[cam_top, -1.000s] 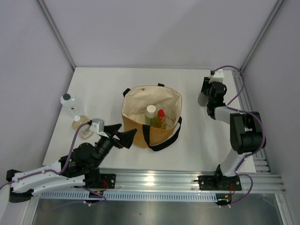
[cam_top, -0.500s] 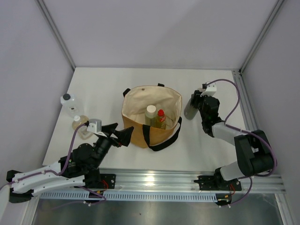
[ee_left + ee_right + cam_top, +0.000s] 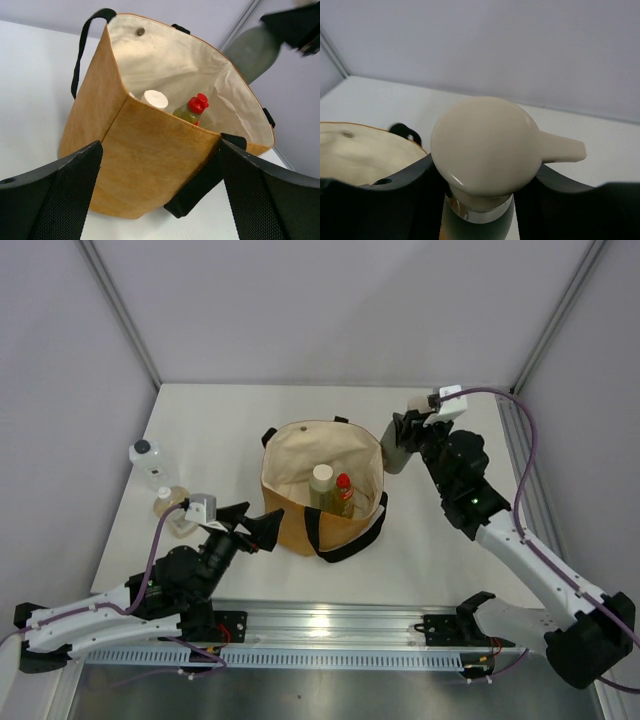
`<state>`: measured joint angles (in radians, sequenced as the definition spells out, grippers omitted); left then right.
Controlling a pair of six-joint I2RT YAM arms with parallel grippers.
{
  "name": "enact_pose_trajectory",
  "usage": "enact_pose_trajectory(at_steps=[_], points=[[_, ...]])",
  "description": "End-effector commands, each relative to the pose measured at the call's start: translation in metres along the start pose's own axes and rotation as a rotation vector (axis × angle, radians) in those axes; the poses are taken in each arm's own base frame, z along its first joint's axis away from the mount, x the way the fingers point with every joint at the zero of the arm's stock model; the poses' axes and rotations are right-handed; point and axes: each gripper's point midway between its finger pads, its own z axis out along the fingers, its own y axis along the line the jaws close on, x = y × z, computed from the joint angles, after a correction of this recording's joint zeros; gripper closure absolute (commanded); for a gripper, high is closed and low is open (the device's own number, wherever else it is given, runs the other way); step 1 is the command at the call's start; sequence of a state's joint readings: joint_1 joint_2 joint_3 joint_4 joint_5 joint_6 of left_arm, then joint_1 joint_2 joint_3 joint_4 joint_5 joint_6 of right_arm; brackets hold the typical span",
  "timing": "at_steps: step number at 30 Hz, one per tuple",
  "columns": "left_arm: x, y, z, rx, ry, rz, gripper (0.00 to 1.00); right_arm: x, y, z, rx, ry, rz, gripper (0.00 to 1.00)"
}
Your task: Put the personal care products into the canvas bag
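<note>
The tan canvas bag (image 3: 300, 520) stands open at mid-table, cream lining showing. Inside it stand a yellow bottle with a red cap (image 3: 343, 486) and a white-capped bottle (image 3: 321, 476); both show in the left wrist view, the red cap (image 3: 198, 103) beside the white cap (image 3: 154, 99). My right gripper (image 3: 405, 435) is shut on the grey-green bottle (image 3: 392, 456), hanging just outside the bag's right rim. Its beige cap (image 3: 485, 145) fills the right wrist view between the fingers (image 3: 395, 200). My left gripper (image 3: 258, 523) stands open at the bag's near-left corner (image 3: 125, 165).
At the table's left edge stand a clear square bottle with a black cap (image 3: 146, 462) and a small amber bottle with a white cap (image 3: 168, 506). Black strap handles (image 3: 350, 538) drape down the bag's front. Walls close in on three sides.
My right arm has swung left from the far right corner, carrying the grey-green bottle to the bag's right rim. The left arm has hardly moved.
</note>
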<state>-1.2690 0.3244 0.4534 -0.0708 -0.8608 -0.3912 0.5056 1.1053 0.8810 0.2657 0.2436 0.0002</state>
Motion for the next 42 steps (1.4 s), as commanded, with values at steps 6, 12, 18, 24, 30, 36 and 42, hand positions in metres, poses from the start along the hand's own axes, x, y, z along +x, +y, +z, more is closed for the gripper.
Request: enact_pose_trajectory(at_steps=[6,12,18,24,30,36,42], points=[[-0.002,0.004,0.003,-0.032,-0.015,0.019,0.01,-0.192,0.022,-0.056,-0.086,-0.344,0.028,1.00],[-0.002,0.006,0.003,-0.047,-0.016,0.027,0.01,-0.228,0.048,-0.063,-0.166,-0.379,0.000,1.00],[-0.002,0.008,0.003,-0.056,-0.018,0.028,0.01,-0.230,0.096,-0.064,-0.321,-0.385,0.015,1.00],[-0.002,0.008,0.002,-0.048,-0.021,0.022,0.01,-0.192,0.137,-0.041,-0.417,-0.326,0.042,1.00],[-0.004,0.009,0.002,-0.052,-0.028,0.019,0.01,-0.150,0.178,-0.028,-0.519,-0.303,0.086,1.00],[-0.005,0.010,0.001,-0.054,-0.030,0.012,0.01,-0.109,0.208,-0.025,-0.584,-0.294,0.125,1.00],[-0.005,0.012,0.001,-0.061,-0.034,0.011,0.01,-0.076,0.230,-0.011,-0.602,-0.264,0.158,1.00]])
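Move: The right hand grips the pump bottle by its neck, already off the table. The canvas bag's middle is about 20 cm to its left, 4 cm nearer the base and some 22 cm below. Inside stand the pale-capped bottle, about 20 cm left and 3 back, and the red-capped bottle, 15 cm left and 3 back. From the left hand, the bag lies roughly 15 cm ahead and 12 to the right, 16 below. Keeping the pump bottle pinched at its neck, the right hand first lifts it about 17 cm while drawing back some 6 cm, then swings about 20 cm left over the bag's opening, sinking around 10 cm on the way. The wrist turns about 30 degrees counter-clockwise and the fingers end tilted somewhat upward. ##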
